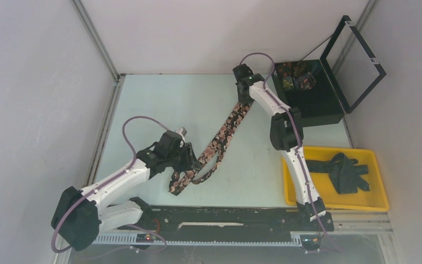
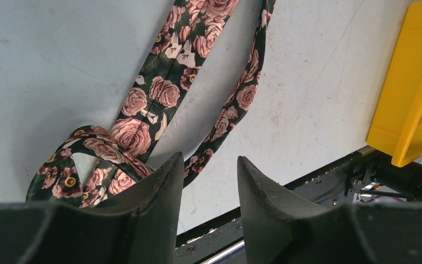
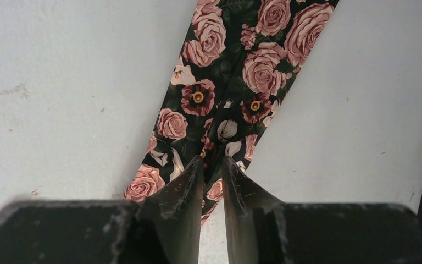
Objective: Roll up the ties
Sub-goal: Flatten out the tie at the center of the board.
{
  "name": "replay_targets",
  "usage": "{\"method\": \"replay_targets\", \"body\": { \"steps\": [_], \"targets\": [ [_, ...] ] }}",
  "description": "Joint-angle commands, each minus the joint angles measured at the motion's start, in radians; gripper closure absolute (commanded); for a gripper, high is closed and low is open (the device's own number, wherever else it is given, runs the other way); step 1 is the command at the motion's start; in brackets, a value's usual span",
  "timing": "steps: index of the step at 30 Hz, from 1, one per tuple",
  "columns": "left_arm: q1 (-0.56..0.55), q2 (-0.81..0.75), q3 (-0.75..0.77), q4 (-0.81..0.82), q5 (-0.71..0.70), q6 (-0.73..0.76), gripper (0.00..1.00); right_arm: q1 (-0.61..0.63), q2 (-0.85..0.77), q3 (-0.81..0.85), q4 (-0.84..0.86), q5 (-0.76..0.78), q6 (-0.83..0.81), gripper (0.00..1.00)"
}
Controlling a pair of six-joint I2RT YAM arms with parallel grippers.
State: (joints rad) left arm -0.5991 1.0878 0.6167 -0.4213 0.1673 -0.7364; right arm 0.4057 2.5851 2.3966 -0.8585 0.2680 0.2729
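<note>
A black tie [image 1: 220, 137] with pink roses lies slanting across the table, from far right to near left. Its near part [image 2: 167, 93] doubles back into a loose loop beside my left gripper [image 2: 209, 159]. That gripper [image 1: 188, 155] is open, with a strand of the tie showing between its fingers; the loop touches the outside of its left finger. My right gripper [image 1: 245, 102] is at the tie's far wide end [image 3: 236, 71]. Its jaws [image 3: 212, 160] are nearly together, pinching a crease of the fabric. Dark plain ties [image 1: 343, 173] lie heaped in a yellow tray [image 1: 335, 206].
A black box [image 1: 318, 107] with its lid up stands at the far right, with patterned fabric rolls [image 1: 294, 74] inside. The yellow tray [image 2: 412, 99] sits at the near right. A black rail [image 1: 225, 214] runs along the near edge. Side walls close in the table.
</note>
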Motion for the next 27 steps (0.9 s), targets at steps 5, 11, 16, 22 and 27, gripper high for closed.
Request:
{"method": "replay_targets", "body": {
  "steps": [5,11,16,22,27],
  "targets": [
    [0.002,-0.022,-0.018,0.012,-0.008,-0.010,0.54,0.006,0.004,0.027,0.001,0.012,0.009,1.00],
    [0.002,-0.024,-0.015,0.013,-0.008,-0.009,0.54,0.007,-0.005,0.027,0.006,0.035,0.003,1.00],
    [0.002,-0.039,-0.017,0.007,-0.008,-0.009,0.54,0.001,-0.054,0.028,0.016,0.070,0.000,1.00],
    [0.002,-0.055,-0.018,-0.003,-0.009,-0.009,0.54,-0.009,-0.072,0.066,0.036,0.092,-0.007,1.00],
    [0.002,-0.048,-0.014,-0.006,-0.003,-0.005,0.54,-0.017,-0.047,0.132,0.050,0.107,-0.012,1.00]
  ]
}}
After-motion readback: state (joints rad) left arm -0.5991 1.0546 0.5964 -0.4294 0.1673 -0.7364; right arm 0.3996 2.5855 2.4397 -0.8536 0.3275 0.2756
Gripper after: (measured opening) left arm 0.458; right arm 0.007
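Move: The right fingers, slightly parted, already stand over the far stretch of the floral tie, whose crease lies about 1 cm ahead and 2 cm below them. The tie's loose narrow tail curves some 29 cm back and 12 cm to the left. The black box's middle is about 26 cm to the right and 2 cm farther out. From the idle left hand, the tie's far stretch lies roughly 36 cm ahead, 20 cm right and 7 cm down. Staying in place at first, the right hand shuts its slightly open fingers on the tie's centre crease and pinches it. Then, keeping shut, it eases about 1 cm to the right and goes on up and forward, some 1.5 cm each way, away from the left hand, the fingertips tilting a few degrees outward. ##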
